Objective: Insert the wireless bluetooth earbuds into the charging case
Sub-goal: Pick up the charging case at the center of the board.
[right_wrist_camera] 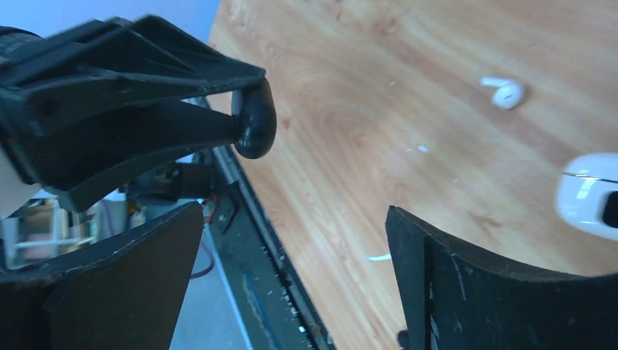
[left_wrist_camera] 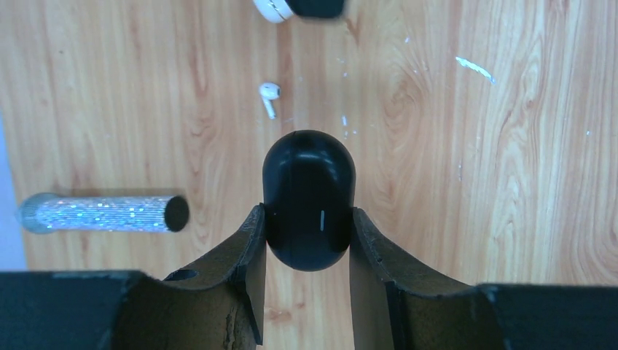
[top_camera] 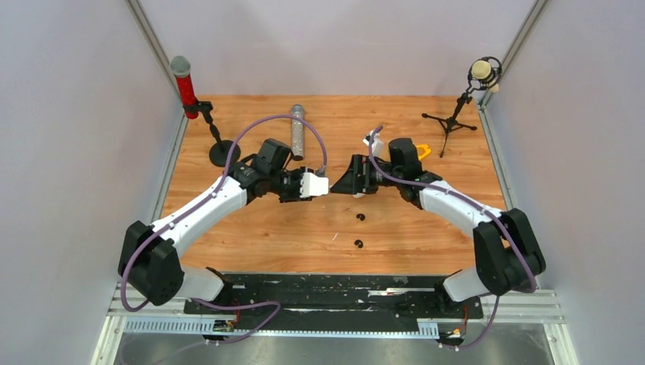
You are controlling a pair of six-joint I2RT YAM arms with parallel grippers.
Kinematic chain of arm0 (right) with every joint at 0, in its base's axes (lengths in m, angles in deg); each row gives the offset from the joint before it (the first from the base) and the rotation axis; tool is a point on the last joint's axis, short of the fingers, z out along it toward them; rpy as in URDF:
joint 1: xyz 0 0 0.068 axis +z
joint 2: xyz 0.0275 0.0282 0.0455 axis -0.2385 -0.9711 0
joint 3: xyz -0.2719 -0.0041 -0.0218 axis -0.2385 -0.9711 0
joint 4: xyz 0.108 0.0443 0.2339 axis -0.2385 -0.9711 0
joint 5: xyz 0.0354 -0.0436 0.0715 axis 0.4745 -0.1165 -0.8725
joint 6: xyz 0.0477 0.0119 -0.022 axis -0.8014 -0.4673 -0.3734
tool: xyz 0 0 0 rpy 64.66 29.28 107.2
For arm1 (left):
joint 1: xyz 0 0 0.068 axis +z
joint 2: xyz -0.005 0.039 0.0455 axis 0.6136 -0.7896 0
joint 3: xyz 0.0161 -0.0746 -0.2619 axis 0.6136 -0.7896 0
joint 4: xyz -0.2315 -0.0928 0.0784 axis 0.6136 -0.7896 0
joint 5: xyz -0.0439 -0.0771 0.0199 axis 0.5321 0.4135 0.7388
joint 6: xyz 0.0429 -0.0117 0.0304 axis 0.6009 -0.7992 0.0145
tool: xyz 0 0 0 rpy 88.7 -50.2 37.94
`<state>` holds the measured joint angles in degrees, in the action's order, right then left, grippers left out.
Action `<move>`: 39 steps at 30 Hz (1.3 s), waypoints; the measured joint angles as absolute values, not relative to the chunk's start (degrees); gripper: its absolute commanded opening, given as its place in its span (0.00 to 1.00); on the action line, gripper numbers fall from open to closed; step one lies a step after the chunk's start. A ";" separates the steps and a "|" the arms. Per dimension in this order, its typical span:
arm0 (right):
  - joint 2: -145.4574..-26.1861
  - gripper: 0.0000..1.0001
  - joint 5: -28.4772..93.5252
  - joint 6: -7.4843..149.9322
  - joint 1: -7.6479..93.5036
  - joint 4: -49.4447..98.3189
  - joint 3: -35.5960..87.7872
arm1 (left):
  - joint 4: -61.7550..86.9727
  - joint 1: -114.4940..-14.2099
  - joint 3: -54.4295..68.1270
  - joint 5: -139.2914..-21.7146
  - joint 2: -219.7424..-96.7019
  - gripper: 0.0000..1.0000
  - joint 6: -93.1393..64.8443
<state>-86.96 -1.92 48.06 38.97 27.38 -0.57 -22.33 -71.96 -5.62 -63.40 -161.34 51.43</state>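
My left gripper [left_wrist_camera: 309,215] is shut on a black, pebble-shaped charging case [left_wrist_camera: 309,197], held above the wooden table; its lid looks closed. The right wrist view shows that case [right_wrist_camera: 253,124] pinched at the tips of the left fingers. My right gripper [right_wrist_camera: 295,219] stands wide open and empty, facing the left gripper [top_camera: 328,186] at mid-table. One white stemmed earbud [left_wrist_camera: 269,93] lies on the wood beyond the case, also seen as the white earbud [right_wrist_camera: 506,93]. Two black earbuds [top_camera: 360,217] [top_camera: 358,243] lie nearer the front. A white case [right_wrist_camera: 587,193] lies close by.
A silver glitter microphone [top_camera: 297,131] lies at the back centre, seen also as the glitter microphone [left_wrist_camera: 102,213]. A red microphone on a stand [top_camera: 182,76] is back left, a tripod microphone [top_camera: 484,72] back right. A white sliver [top_camera: 332,237] lies near the front rail [top_camera: 335,289].
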 measured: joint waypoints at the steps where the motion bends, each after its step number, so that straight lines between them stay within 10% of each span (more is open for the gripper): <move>1: -87.96 0.99 -2.75 47.23 39.49 27.40 -0.24 | -22.55 -71.96 -5.05 -63.38 -161.07 0.14 51.39; 23: -107.44 0.70 -14.58 34.88 45.31 35.19 11.76 | -24.85 -72.27 -4.07 -65.80 -160.66 0.14 51.67; 36: -112.86 0.12 -17.96 29.96 46.84 40.56 14.08 | -24.70 -72.38 -4.07 -67.18 -160.86 0.15 51.65; 39: -113.21 0.00 -18.44 29.24 46.73 40.87 14.60 | -23.84 -72.38 -4.02 -67.75 -160.90 0.60 51.47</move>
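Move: Between the left hand's fingers sits the black charging case, its middle about 1 cm right of and 1 cm below that hand's point. From the right hand, the case lies about 10 cm to the left, 1 cm back and 2 cm lower. On the board some 14 cm below the right hand, the white case stands 5 cm ahead and 3 cm right, a white earbud 6 cm ahead and 4 cm left, and the nearer black earbud 2 cm back and 3 cm right. Reaching about 10 cm to its left and sinking slightly, the right hand comes to the black case held up by the left, its fingers swinging some 25 degrees to point almost straight left. Its wide-open fingers narrow on the way, then close on the case's free end and pinch it, while the left hand stays nearly in place and keeps its hold. ##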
